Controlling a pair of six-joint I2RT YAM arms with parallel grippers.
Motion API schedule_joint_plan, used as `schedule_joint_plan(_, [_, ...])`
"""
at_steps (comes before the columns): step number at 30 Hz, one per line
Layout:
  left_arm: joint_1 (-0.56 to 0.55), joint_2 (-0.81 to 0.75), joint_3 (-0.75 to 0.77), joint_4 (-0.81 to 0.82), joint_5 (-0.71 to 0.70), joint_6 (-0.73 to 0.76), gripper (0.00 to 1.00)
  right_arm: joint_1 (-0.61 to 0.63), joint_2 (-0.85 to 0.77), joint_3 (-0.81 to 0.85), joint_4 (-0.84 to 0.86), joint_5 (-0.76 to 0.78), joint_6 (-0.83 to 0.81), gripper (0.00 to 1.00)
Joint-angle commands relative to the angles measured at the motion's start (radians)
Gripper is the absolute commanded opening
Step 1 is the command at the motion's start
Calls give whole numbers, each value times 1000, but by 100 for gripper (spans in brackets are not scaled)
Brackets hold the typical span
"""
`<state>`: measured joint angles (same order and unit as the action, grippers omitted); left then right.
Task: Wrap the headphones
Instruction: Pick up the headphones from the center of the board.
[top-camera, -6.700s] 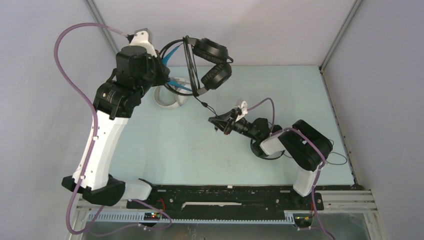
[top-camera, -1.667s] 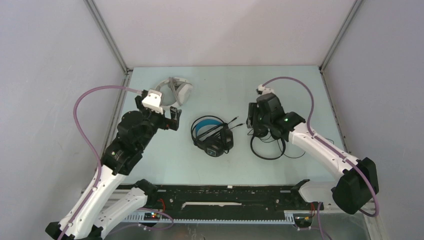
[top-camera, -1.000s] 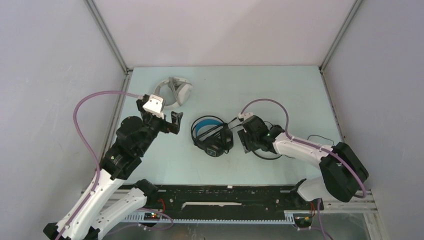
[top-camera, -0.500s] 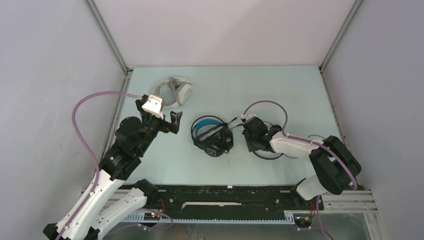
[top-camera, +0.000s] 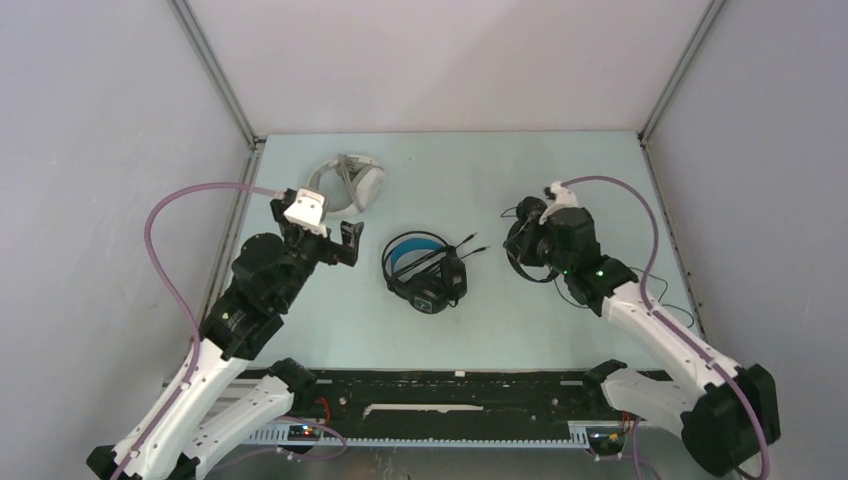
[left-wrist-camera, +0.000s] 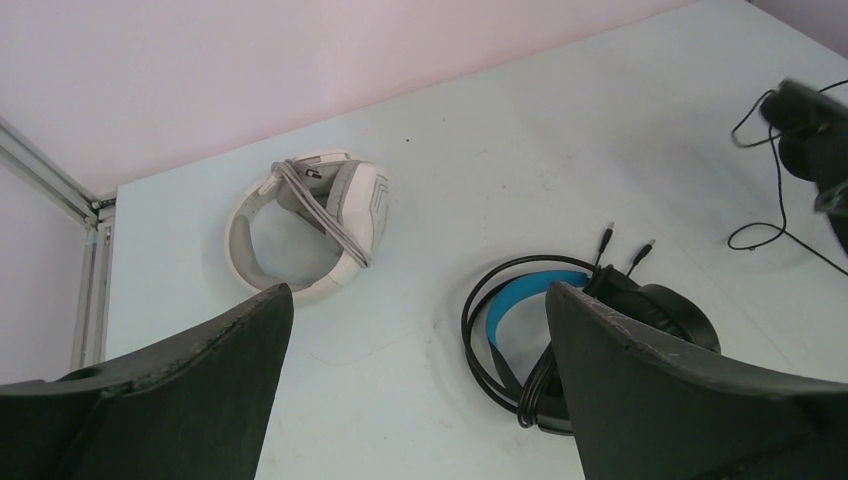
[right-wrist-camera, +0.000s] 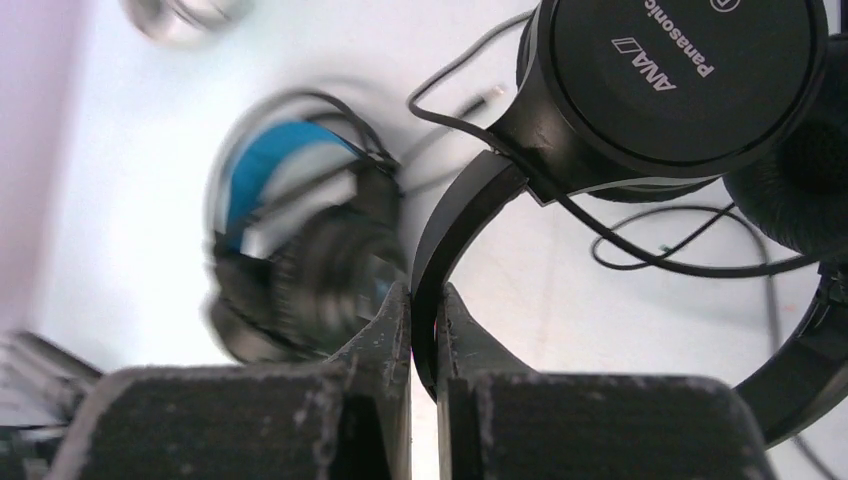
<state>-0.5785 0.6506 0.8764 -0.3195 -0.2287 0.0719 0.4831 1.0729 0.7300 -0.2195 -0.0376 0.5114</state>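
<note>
My right gripper (top-camera: 528, 248) is shut on the thin headband of the slim all-black headphones (right-wrist-camera: 670, 70) and holds them above the table, right of centre. Their loose cable (right-wrist-camera: 680, 255) hangs beneath the earcups. The black headphones with the blue lining (top-camera: 425, 270) lie flat at the table's middle with their cord coiled round them; they show blurred in the right wrist view (right-wrist-camera: 270, 160). At the back left rest the white-grey headphones (top-camera: 345, 183), cable wound round the earcups. My left gripper (top-camera: 345, 240) hovers open between those two sets (left-wrist-camera: 417, 300), holding nothing.
Pale enclosure walls with metal corner posts (top-camera: 215, 70) close in the table on three sides. A black rail (top-camera: 450, 395) runs along the near edge between the arm bases. Purple hoses (top-camera: 165, 215) arch over both arms.
My right gripper closed on the slim black headphones' headband and lifted them off the table toward the back right. The left arm has moved lower, its gripper now open.
</note>
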Motion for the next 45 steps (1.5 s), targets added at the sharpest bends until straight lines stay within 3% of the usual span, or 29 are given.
schedule_joint_plan(1, [-4,11,-33,42,-9,18,98,-62,-100,41,123,-59,293,0])
schedule_joint_plan(5, [-4,33,-30,45,26,8,98,-97,-181,41,184,-75,464,0])
schedule_joint_plan(9, [-3,64,-5,40,96,-5,98,-94,-233,-10,353,-59,689,0])
schedule_joint_plan(16, [-5,110,50,129,328,-116,97,-49,-257,-83,571,33,979,0])
schedule_joint_plan(21, [-105,151,78,223,247,-107,95,22,-251,-84,623,150,1063,0])
schedule_joint_plan(27, [-276,221,101,344,121,56,95,52,-211,-92,746,107,1150,0])
schedule_joint_plan(35, [-382,359,221,281,114,159,99,82,-235,-93,707,87,1190,0])
schedule_joint_plan(38, [-388,391,255,255,191,187,98,66,-206,-93,777,-19,1216,0])
schedule_joint_plan(42, [-388,426,331,164,219,129,95,36,-167,-93,789,-162,1239,0])
schedule_joint_plan(45, [-388,430,338,165,221,98,93,63,-170,-107,794,-131,1246,0])
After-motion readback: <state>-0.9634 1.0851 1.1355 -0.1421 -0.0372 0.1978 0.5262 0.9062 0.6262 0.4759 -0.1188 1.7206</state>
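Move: The right gripper already holds the loose black headphones by the band, clear of the board. Their middle lies about 40 cm right of the open left gripper, 3 cm ahead and 20 cm lower. From the left gripper, the wrapped black headphones lie 19 cm right, 2 ahead and 30 below, the white headphones 22 cm straight ahead and 30 below. From the right hand, the left gripper is about 38 cm left, 3 back and 17 up, the wrapped headphones 18 left, 2 back and 13 below. Keep the right gripper pinched on the headband and lift about 20 cm, rolling the hand some 75 degrees with its left side rising, then ease a little left. Meanwhile bring the wide-open left gripper about 20 cm right towards the held headphones, dipping slightly before rising, and turn it clockwise; stop short of them. ##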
